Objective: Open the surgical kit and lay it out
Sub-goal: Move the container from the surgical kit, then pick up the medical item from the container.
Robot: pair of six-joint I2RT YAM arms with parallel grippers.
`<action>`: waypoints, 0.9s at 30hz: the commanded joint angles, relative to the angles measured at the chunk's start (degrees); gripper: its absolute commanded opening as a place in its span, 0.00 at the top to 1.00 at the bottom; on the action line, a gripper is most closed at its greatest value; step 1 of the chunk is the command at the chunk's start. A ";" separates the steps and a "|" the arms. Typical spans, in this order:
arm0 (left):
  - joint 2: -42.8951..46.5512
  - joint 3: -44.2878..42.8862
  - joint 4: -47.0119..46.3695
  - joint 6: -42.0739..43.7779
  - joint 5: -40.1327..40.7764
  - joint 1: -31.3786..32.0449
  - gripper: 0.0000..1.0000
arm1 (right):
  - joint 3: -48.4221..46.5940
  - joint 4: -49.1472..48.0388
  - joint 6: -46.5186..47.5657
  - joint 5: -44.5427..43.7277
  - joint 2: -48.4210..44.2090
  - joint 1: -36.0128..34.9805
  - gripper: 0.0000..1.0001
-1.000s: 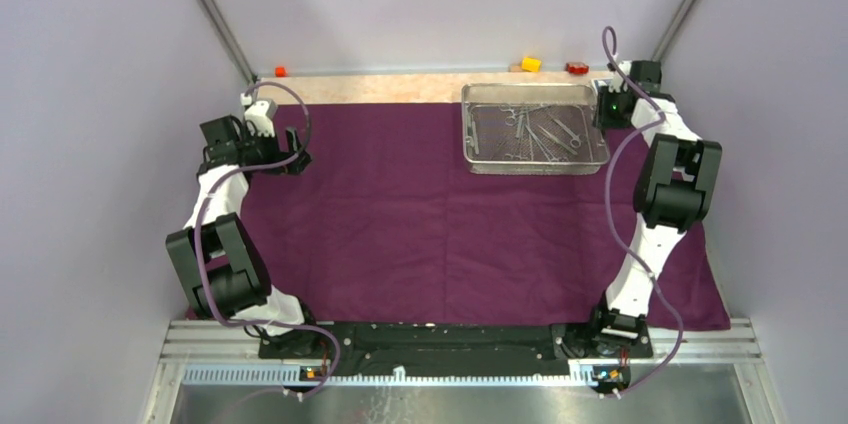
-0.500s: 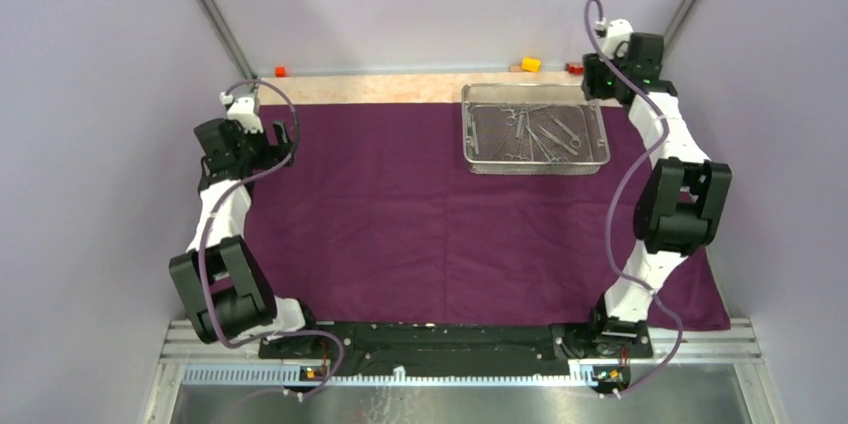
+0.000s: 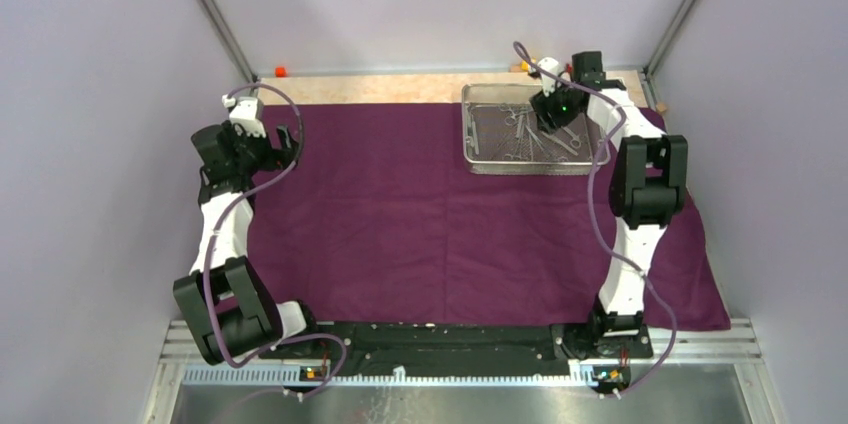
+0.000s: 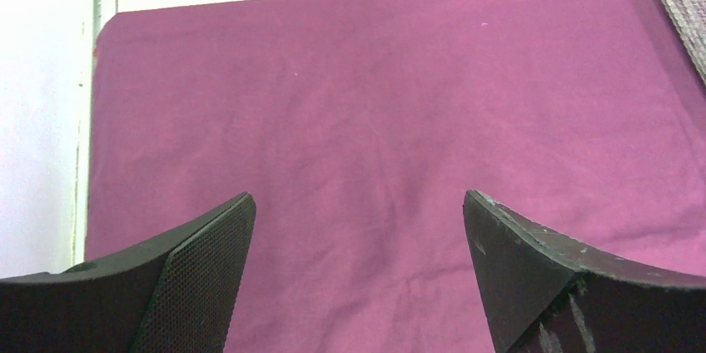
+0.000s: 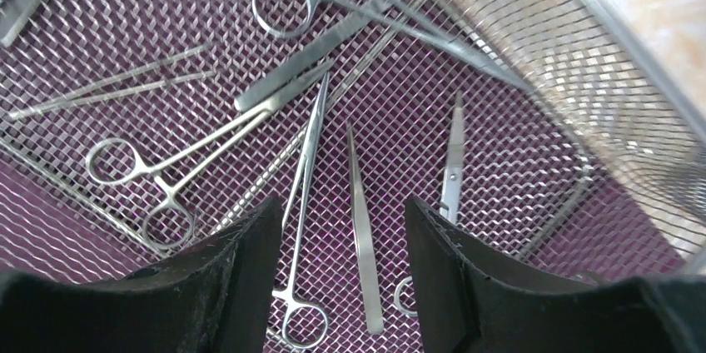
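The dark purple cloth wrap lies spread flat over the table. The silver wire-mesh tray stands on its back right part. My right gripper hangs open just above the tray's inside. In the right wrist view its jaws straddle a slim pair of tweezers lying on the mesh, without touching it. A ring-handled clamp lies beside the left finger and another clamp farther left. My left gripper stands wide open and empty above the cloth near its back left corner.
Scissors and more steel tools lie in the tray, whose wire wall rises on the right. A small red block and a yellow block sit on the bare wooden strip behind the cloth. Grey walls close both sides.
My right arm has swung left from the tray's right end to above its inside, and its jaws have opened wider. My left arm has lifted a little.
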State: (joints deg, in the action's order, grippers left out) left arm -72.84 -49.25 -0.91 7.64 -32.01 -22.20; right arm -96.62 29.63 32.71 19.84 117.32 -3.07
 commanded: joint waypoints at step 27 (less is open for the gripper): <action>-5.64 -5.38 -1.95 0.03 -11.03 0.00 0.01 | -10.70 13.66 12.53 -0.41 9.40 0.35 0.87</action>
State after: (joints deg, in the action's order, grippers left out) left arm -78.28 -52.05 -0.97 7.81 -40.18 -22.20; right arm -103.35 42.28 45.01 18.24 126.93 -2.83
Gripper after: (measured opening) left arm 0.989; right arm 0.171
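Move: The tweezers I'm going for lie on the container's mesh floor, about 7 cm below my right hand, some 2 cm back and 2 cm to its right. The ringed scissors are roughly 4 cm farther out than the tweezers and 2 cm to their right. The long clamp lies about 2 cm nearer me and 4 cm left of the tweezers. From my left hand the tweezers are some 66 cm right, 10 cm ahead and 17 cm below. I sink my right hand about 6.5 cm into the container, easing back some 2 cm and slightly right, while the fingers tip about 10 degrees more steeply down and the hand turns a little counter-clockwise. From about half open I close the fingers most of the way around the middle of the tweezers, pinching them between the tips as the descent ends. ##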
